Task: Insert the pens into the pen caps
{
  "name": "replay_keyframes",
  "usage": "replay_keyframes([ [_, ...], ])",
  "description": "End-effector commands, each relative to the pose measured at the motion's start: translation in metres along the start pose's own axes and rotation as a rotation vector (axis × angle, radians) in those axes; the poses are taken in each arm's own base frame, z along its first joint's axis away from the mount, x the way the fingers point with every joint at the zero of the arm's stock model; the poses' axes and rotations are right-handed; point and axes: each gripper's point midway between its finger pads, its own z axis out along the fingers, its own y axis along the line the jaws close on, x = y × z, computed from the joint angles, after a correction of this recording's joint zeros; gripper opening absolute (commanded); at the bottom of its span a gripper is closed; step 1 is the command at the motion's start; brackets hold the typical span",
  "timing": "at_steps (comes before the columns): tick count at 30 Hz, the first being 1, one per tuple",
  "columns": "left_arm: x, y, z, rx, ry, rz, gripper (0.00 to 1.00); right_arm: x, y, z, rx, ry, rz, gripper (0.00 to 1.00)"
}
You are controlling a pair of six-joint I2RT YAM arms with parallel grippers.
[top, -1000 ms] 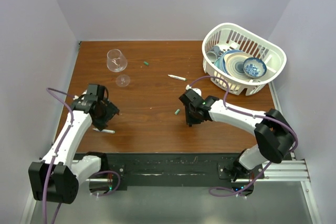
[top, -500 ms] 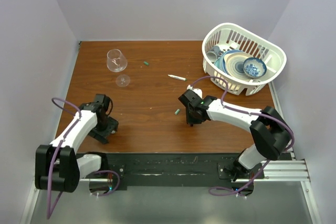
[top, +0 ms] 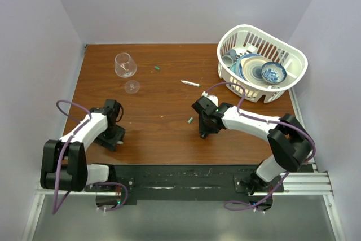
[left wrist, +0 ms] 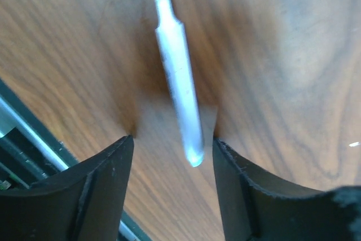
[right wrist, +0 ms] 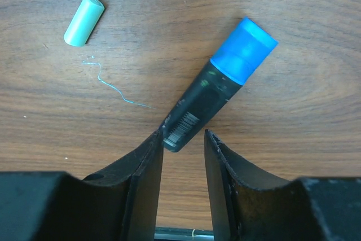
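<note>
In the left wrist view a thin white pen (left wrist: 179,80) with a green tip lies on the wooden table. My left gripper (left wrist: 172,153) is open, its fingers on either side of the pen's near end without touching it. In the right wrist view the black marker (right wrist: 196,109) lies flat with the blue cap (right wrist: 244,55) on its far end. My right gripper (right wrist: 183,139) is open around the marker's near end. One green cap (right wrist: 84,20) lies loose to the left. From above I see that cap (top: 190,120), another green cap (top: 157,68) and a second white pen (top: 189,83).
A wine glass (top: 125,66) stands upright at the back left. A white dish basket (top: 293,77) with bowls and plates stands at the back right. A thin blue thread (right wrist: 110,86) lies on the wood near the marker. The black base rail runs along the near edge.
My left gripper has moved toward the near left edge and now covers the white pen that showed beside it. My right gripper has barely shifted.
</note>
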Motion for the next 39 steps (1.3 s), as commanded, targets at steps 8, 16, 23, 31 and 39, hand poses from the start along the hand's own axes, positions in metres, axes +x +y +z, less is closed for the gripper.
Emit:
replay_keyframes([
  [8, -0.015, 0.000, 0.014, -0.002, -0.087, 0.031, 0.30, -0.035, 0.011, -0.037, -0.067, -0.110, 0.027, 0.43],
  [16, -0.008, -0.006, 0.008, 0.062, -0.050, 0.135, 0.00, -0.059, 0.032, -0.071, -0.172, -0.165, 0.009, 0.58],
  [23, 0.017, -0.073, -0.052, 0.563, -0.050, 0.462, 0.00, -0.091, 0.071, -0.109, -0.357, -0.245, -0.004, 0.74],
  [31, 0.090, -0.111, -0.183, 1.348, 0.074, 0.740, 0.00, -0.114, 0.140, -0.146, -0.712, -0.285, 0.035, 0.73],
  [39, 0.114, -0.105, -0.220, 1.588, 0.155, 0.874, 0.00, -0.126, 0.170, -0.163, -0.877, -0.310, 0.061, 0.70],
])
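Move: The white pen lies just under my left fingertips, its middle about 2 cm ahead, 3 cm left and 1 cm down. Its rear end is beneath my fingers. The wine glass's foot stands some 26 cm ahead and 7 cm right, the green cap 10 cm ahead and 33 cm right. From my right hand the pen is about 39 cm left and 3 cm back; the released black marker lies 3 cm ahead and 2 cm right, the green cap 7 cm ahead and 6 cm left, all some 3 cm below. With my left hand I edge about 2 cm forward, pinch the pen near its rear end, then swing it some 18 cm right and 14 cm up, turning my fingers from down to pointing right. My right hand climbs off the black marker and moves left towards the pen, opening wider and rolling its left side up about 40 degrees. ##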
